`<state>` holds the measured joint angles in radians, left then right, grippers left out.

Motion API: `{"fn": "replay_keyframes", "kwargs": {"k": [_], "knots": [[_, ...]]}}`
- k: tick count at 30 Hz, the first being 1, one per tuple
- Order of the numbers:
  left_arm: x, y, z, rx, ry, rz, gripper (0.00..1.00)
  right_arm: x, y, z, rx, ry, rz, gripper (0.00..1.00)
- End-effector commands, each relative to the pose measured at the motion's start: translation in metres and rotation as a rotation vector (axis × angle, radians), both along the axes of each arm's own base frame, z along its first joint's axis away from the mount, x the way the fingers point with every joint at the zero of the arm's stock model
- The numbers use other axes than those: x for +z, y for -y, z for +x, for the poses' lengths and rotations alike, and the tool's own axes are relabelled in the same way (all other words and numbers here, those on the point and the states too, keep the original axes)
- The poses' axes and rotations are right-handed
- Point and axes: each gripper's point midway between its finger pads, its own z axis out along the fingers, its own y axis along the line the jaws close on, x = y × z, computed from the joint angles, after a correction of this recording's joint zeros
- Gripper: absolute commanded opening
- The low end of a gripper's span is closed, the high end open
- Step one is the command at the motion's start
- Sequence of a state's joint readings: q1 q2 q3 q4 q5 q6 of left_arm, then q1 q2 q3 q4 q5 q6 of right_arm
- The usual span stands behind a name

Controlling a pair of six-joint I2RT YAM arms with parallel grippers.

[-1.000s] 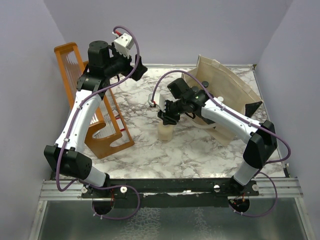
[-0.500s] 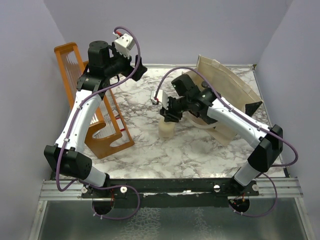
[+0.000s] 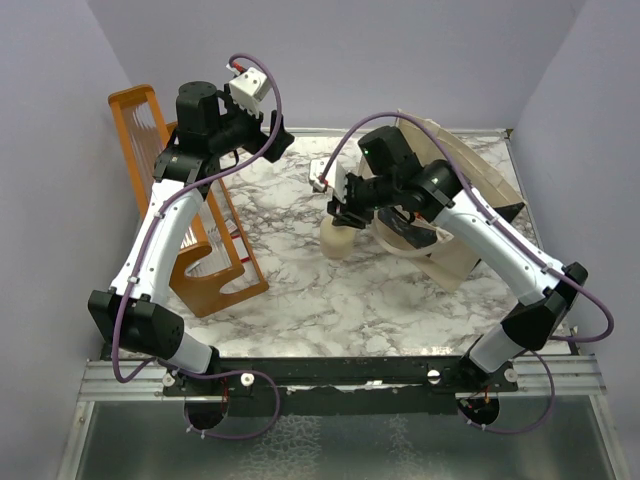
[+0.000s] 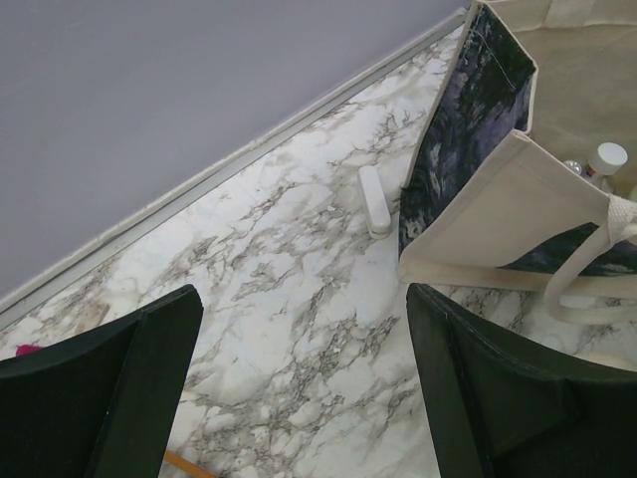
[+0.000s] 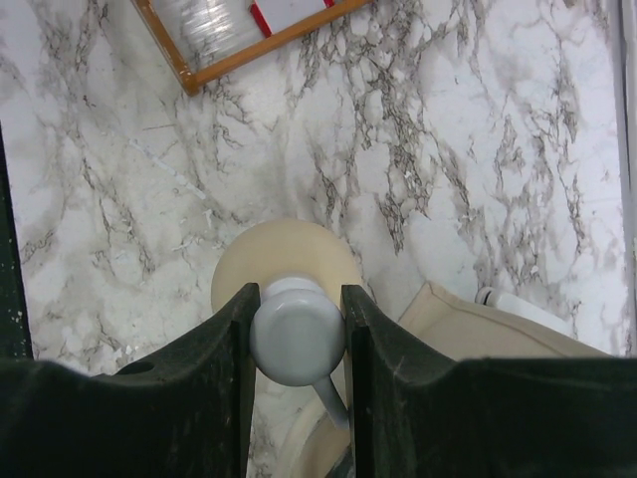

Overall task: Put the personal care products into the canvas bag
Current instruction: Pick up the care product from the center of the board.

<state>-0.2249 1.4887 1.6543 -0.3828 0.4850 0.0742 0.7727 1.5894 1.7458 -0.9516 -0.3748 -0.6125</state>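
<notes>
My right gripper [image 3: 345, 212] [image 5: 296, 334] is shut on the grey pump head [image 5: 296, 332] of the beige pump bottle [image 3: 336, 238] [image 5: 284, 257]. The bottle hangs upright over the marble, just left of the canvas bag [image 3: 462, 172] [image 5: 468, 334]. The bag stands at the back right with its mouth facing up and a dark patterned panel [image 4: 468, 119] on its side. Inside it a clear bottle with a white cap [image 4: 605, 159] shows. My left gripper [image 3: 275, 135] [image 4: 299, 388] is open and raised over the back left of the table, with nothing between its fingers.
The orange wooden rack [image 3: 190, 265] [image 5: 249, 45] stands at the left, under my left arm. A small white stick-like object [image 4: 374, 199] lies on the marble beside the bag's dark panel. A grey wall borders the table's far edge.
My right arm has lifted the pump bottle higher. The left arm has not moved.
</notes>
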Motion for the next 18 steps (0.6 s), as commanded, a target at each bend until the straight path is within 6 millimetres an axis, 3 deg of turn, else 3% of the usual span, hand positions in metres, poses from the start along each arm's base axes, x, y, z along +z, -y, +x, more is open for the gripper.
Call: {"fn": "replay_keyframes", "kwargs": {"k": [1,18], "knots": [[0.007,0.002,0.001,-0.006,0.028,0.013,0.86,0.07,0.002,-0.004,0.012,0.129,0.109,0.01],[-0.006,0.012,0.006,-0.03,-0.01,-0.007,0.86,0.145,0.017,0.003,-0.091,0.244,0.19,0.01]]}}
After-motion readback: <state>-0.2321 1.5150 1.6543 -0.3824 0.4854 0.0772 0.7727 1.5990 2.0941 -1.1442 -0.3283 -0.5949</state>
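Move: The pump bottle is already held off the table by the right hand, its middle about 9 cm below the fingers. The canvas bag it is bound for has its middle roughly 21 cm to the right, 10 cm ahead and 14 cm below. The bag's near handle hangs about 12 cm right, level fore and aft, 10 cm down. From the left hand, the bag lies some 34 cm right, 6 cm back and 25 cm below. The beige pump bottle, still pinched at its pump head, goes up by a good 9 cm in the right gripper, almost straight, beside the canvas bag's left end. The right wrist eases round by nearly 10 degrees, fingertips rising slightly, while the fingers keep their grip. ##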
